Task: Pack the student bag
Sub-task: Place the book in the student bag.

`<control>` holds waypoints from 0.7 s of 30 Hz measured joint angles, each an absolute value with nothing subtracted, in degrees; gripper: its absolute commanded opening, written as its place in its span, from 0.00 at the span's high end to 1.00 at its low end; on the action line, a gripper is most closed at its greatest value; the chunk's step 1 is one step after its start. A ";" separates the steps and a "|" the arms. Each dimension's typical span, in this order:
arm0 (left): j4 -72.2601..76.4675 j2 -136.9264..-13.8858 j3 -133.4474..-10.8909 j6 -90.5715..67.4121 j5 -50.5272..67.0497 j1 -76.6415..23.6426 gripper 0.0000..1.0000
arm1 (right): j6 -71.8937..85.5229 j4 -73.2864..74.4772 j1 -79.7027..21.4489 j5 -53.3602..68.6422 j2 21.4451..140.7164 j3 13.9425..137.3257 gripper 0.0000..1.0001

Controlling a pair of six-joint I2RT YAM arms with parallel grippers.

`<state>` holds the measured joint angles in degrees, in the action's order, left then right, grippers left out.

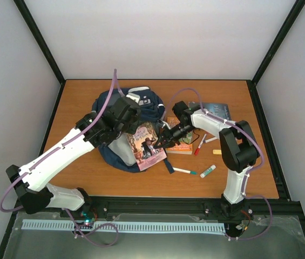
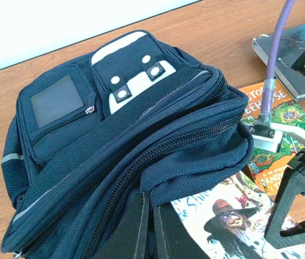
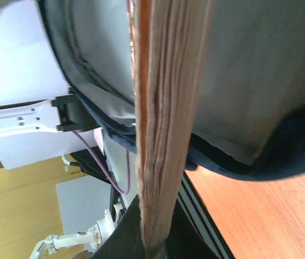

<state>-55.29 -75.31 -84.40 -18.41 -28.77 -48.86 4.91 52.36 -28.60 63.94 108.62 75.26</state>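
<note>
The navy student bag (image 1: 141,103) lies at the table's middle, its opening toward me. My left gripper (image 1: 132,125) is shut on the fabric edge of the opening and holds it up; in the left wrist view its fingers (image 2: 141,229) pinch the bag (image 2: 114,129) just below the zip. My right gripper (image 1: 161,143) is shut on a pink-covered witch book (image 1: 148,147) that lies partly inside the opening. The right wrist view shows that gripper (image 3: 155,245) clamped on the book's page edge (image 3: 165,135), with the bag's grey lining (image 3: 260,81) beyond. The book's cover also shows in the left wrist view (image 2: 233,216).
An orange book (image 1: 180,145) and a dark book (image 1: 215,109) lie right of the bag. A red marker (image 1: 200,144), a green-tipped marker (image 1: 183,171), a glue stick (image 1: 208,172) and a small eraser (image 1: 217,152) lie near the right arm.
</note>
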 measured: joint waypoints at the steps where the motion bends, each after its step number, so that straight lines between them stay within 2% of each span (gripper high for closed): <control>1: -54.68 -75.26 -83.90 -18.41 -28.67 -48.86 0.99 | 4.93 52.49 -28.60 64.55 108.60 75.94 0.97; 12: -51.40 -75.07 -82.91 -19.18 -27.97 -48.86 0.99 | 12.95 48.80 -29.43 70.02 109.30 79.48 0.97; 21: -49.21 -75.02 -81.78 -21.67 -25.76 -48.84 0.99 | 29.30 35.20 -30.57 68.47 109.30 77.52 0.97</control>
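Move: The right hand still grips the pink book by its side, with the far end already reaching in at the student bag's opening; the middle of the opening is about 8 cm left, 3 cm ahead and some 4 cm below. The orange book lies roughly 10 cm right and 5 cm ahead, the teal marker 12 cm right and 8 cm back, both about 10 cm lower. The left hand still holds the upper rim; the opening is 3 cm back and 12 cm below. Keeping its pinch on the pink book, the right hand feeds it farther into the student bag, going some 4 cm left, rising about 3 cm and working 3 cm forward, with a small wrist tilt. The left hand's shut fingers hold the bag's upper rim up, easing 1.5 cm to the right and rolling slightly. ##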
